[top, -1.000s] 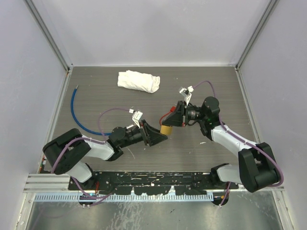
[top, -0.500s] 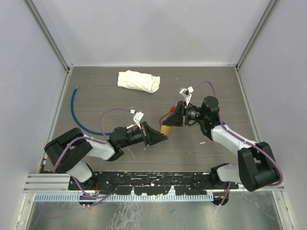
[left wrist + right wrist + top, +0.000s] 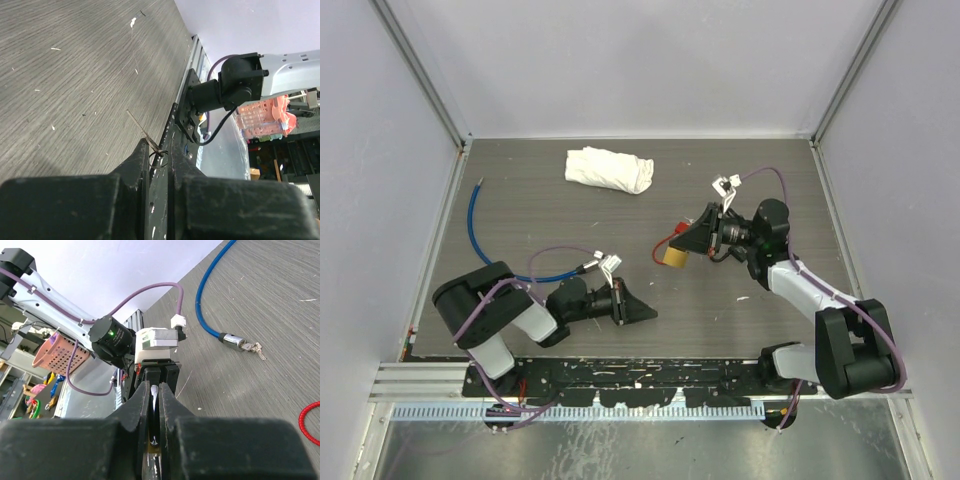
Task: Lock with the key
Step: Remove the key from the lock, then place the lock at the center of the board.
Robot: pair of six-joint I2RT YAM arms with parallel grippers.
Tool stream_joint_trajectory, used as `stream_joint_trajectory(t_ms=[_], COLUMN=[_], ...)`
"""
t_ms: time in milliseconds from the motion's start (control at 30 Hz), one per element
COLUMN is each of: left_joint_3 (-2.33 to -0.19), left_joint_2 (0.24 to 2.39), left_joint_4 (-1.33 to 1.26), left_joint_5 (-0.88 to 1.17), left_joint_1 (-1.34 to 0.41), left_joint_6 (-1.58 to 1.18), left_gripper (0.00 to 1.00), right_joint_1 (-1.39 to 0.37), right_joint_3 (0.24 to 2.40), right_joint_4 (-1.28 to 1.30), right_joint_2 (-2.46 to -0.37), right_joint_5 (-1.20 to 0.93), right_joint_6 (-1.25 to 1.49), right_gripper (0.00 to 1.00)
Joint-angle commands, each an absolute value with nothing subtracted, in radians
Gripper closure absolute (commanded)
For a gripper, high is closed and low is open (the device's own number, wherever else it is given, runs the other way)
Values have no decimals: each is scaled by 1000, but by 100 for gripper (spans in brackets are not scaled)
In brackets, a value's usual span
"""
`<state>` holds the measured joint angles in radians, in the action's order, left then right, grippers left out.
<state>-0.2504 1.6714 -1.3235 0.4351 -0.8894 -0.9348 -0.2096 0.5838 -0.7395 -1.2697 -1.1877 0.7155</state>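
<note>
A brass padlock (image 3: 673, 259) hangs in my right gripper (image 3: 680, 246), which is shut on it near the table's middle. In the right wrist view its shiny metal (image 3: 154, 396) shows between the closed jaws of my right gripper (image 3: 156, 388). My left gripper (image 3: 648, 313) lies low near the front edge, left of the padlock and well apart from it. It is shut on a thin key (image 3: 138, 125), whose blade sticks out past the tips of the left gripper (image 3: 157, 146), with a small wire ring (image 3: 159, 159) caught between the jaws.
A white cloth (image 3: 610, 169) lies at the back. A blue cable (image 3: 478, 238) curves along the left side, and its metal end with small keys (image 3: 244, 345) rests on the table. A red cord (image 3: 309, 423) lies by the padlock. The black base rail (image 3: 620, 375) runs along the front.
My left gripper closed on the key and drew back toward the front left, away from the padlock. My right gripper shifted slightly right and back with the padlock.
</note>
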Motion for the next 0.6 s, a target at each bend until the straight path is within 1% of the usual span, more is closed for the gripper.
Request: stream_joint_trajectory(t_ms=[0, 67, 133, 233, 267, 367, 433, 567], left_joint_3=[-245, -247, -262, -298, -314, -369, -385, -394], left_joint_2=[1670, 1655, 1624, 1550, 1520, 1438, 1409, 1373], left_joint_4=[-1390, -1330, -1196, -917, -785, -492, -389, -305], left_joint_5=[439, 427, 420, 394, 384, 320, 280, 243], left_joint_1=[-891, -881, -862, -842, -839, -839, -840, -840], left_joint_6=[-916, -910, -905, -860, -832, -751, -725, -708], left_gripper=[100, 100, 100, 100, 100, 98, 98, 96], right_joint_1=[-204, -204, -205, -207, -211, -232, -253, -311], right_joint_3=[587, 618, 644, 664, 669, 714, 753, 815], right_joint_4=[-784, -632, -495, -391, -355, -200, -82, 100], right_joint_2=[-1276, -1291, -1317, -1360, -1371, -1403, -1430, -1485], right_joint_5=[-1169, -1152, -1145, -1148, -1145, -1132, -1119, -1058], right_joint_6=[719, 590, 483, 393, 355, 214, 110, -51], right_gripper=[99, 99, 99, 98, 97, 96, 95, 94])
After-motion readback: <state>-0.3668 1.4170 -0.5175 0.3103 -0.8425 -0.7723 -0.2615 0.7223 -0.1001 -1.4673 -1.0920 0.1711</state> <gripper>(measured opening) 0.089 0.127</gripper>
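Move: My right hand already has the padlock by its shackle, with bare table about 22 cm straight below; the red cable loop lies down there some 10 cm ahead and 2 cm left, its red box 15 cm ahead and 2 cm right. My left hand already has the key, with bare table about 8 cm below and slightly to its left; from it the padlock is 8 cm ahead, 4 cm right and 9 cm up, the blue cable's lock head 17 cm ahead and 15 cm left. I bring the padlock down towards the table with my right hand, about 10 cm and nearly straight, its fingertips dipping some 15 degrees. Meanwhile my left hand sinks about 5 cm and swings nearly 4 cm left and slightly forward, tipping its fingers down some 25 degrees. Both stay shut, keeping the shackle and the key pinched. ##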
